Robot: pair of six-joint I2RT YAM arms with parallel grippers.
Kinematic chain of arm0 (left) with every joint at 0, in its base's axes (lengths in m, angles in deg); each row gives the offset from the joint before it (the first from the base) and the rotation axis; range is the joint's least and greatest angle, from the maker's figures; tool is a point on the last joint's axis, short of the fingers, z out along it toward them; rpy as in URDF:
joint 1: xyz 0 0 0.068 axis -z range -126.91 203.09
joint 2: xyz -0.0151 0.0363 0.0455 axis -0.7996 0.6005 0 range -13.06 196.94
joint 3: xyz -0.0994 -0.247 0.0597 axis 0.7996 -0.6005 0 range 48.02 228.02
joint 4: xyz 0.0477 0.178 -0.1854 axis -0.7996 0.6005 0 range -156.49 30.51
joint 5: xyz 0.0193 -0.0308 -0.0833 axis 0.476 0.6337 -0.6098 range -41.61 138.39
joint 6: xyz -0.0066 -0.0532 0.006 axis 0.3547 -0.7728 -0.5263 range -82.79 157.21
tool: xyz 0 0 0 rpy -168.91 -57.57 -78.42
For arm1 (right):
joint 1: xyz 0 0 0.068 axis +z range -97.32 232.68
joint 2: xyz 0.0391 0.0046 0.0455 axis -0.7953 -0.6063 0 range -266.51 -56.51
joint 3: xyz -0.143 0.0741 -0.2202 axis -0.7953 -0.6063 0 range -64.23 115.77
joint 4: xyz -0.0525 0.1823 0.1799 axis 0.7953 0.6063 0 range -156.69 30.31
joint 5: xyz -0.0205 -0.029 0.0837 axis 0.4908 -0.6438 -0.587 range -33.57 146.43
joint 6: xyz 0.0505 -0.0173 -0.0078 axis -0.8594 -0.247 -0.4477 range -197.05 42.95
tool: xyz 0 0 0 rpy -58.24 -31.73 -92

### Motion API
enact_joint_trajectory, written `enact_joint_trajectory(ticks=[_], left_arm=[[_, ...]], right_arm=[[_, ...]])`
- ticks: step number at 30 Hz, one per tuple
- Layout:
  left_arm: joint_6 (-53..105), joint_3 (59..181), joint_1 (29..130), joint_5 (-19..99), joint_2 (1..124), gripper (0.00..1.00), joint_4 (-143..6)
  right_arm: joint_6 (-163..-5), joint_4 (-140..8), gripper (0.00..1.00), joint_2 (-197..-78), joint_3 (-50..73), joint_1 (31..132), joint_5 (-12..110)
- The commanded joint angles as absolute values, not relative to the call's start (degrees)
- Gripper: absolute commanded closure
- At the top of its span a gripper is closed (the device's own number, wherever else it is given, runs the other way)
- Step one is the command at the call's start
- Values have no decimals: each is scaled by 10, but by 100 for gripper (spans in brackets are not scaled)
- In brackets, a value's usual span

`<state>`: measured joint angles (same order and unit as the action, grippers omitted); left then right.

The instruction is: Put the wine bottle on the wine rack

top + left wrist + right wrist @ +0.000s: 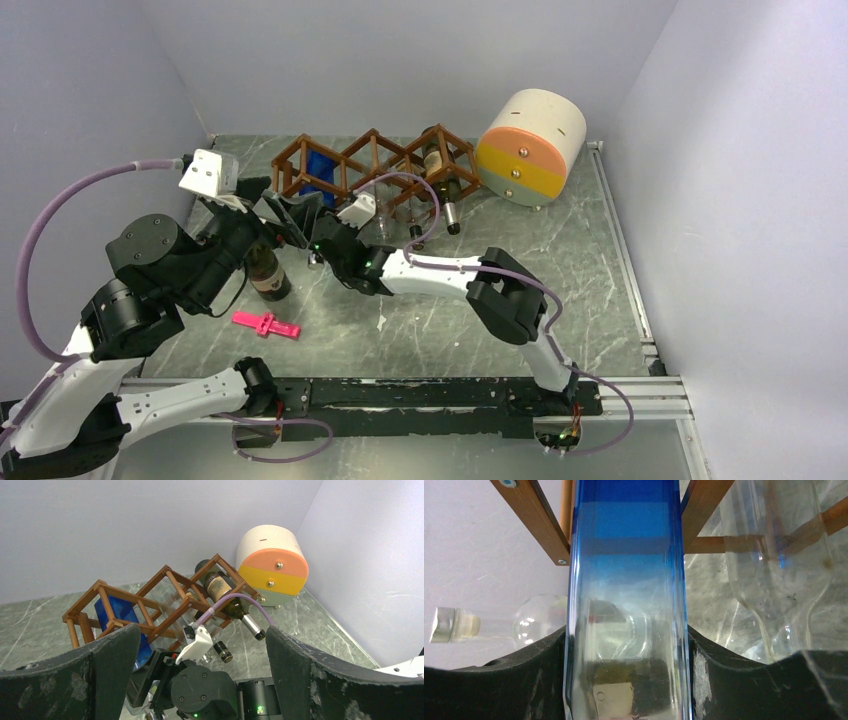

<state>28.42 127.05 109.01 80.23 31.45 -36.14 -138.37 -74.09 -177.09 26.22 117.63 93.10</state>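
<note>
The wine bottle [626, 580] is blue glass, and my right gripper [626, 645] is shut on it, a finger [524, 680] pressed against each side. Its far end lies inside the leftmost cell of the reddish-brown wine rack [375, 160]; from above, only that blue end [318, 172] shows. My right gripper [300, 215] is just in front of that cell. My left gripper [200, 640] stands wide open behind the right wrist with nothing between its fingers, facing the rack [165, 587] and the blue bottle [117, 612]. From above, the left gripper [250, 205] is left of the right one.
A dark labelled bottle [222, 592] and clear bottles [774, 570] lie in other rack cells. A brown bottle [266, 272] stands upright under my left arm. A cream, orange and yellow cylinder [530, 145] sits right of the rack. A pink piece [266, 324] lies near the front.
</note>
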Motion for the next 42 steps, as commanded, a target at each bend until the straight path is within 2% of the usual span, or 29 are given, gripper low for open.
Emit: enact_joint_trajectory(ticks=[1,7,10,13,20,24,27,34,38,42], left_arm=[[291,1277,1087,799,314,1,-355],[290,1275,1088,799,313,1,-357],[290,1276,1087,798,315,1,-356],[290,1278,1087,798,317,1,-353],[289,1277,1087,798,316,1,-355],[289,1275,1087,798,315,1,-354],[289,1274,1087,799,316,1,-354],[292,1274,1087,805,316,1,-355],[297,1278,1087,810,319,1,-358],[304,1289,1087,819,322,1,-359]], right_arm=[[-1392,-804,100,-1757,305,1165,956],[-1376,-784,98,-1776,335,1151,920],[-1364,-772,86,-1792,360,1147,915],[-1362,-758,70,-1808,382,1146,917],[-1355,-719,49,-1843,431,1143,925],[-1332,-712,30,-1848,441,1143,916],[-1327,-726,22,-1836,423,1143,914],[-1312,-728,7,-1789,387,1144,921],[-1321,-708,3,-1762,364,1145,945],[-1304,-751,2,-1717,306,1143,949]])
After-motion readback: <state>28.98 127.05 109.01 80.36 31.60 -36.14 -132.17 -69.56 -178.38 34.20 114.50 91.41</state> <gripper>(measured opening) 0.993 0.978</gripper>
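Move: My right hand holds the blue bottle, its blue end already entering the rack's left bay; the bay's middle lies about 9 cm ahead, 2 cm left and 3 cm below. A clear bottle in the rack lies roughly 13 cm to my right and 5 cm farther out, and a dark bottle stands some 9 cm left and 10 cm back. From my left hand the bay is about 20 cm straight ahead and 32 cm lower. I push the blue bottle deeper into the rack's left bay with my right hand, about 4 cm forward with some 2 cm of leftward drift and a slight dip, keeping the grip around it. Once it is in, I open my fingers wide to let go of it, then lift about 4 cm while easing to the right. ##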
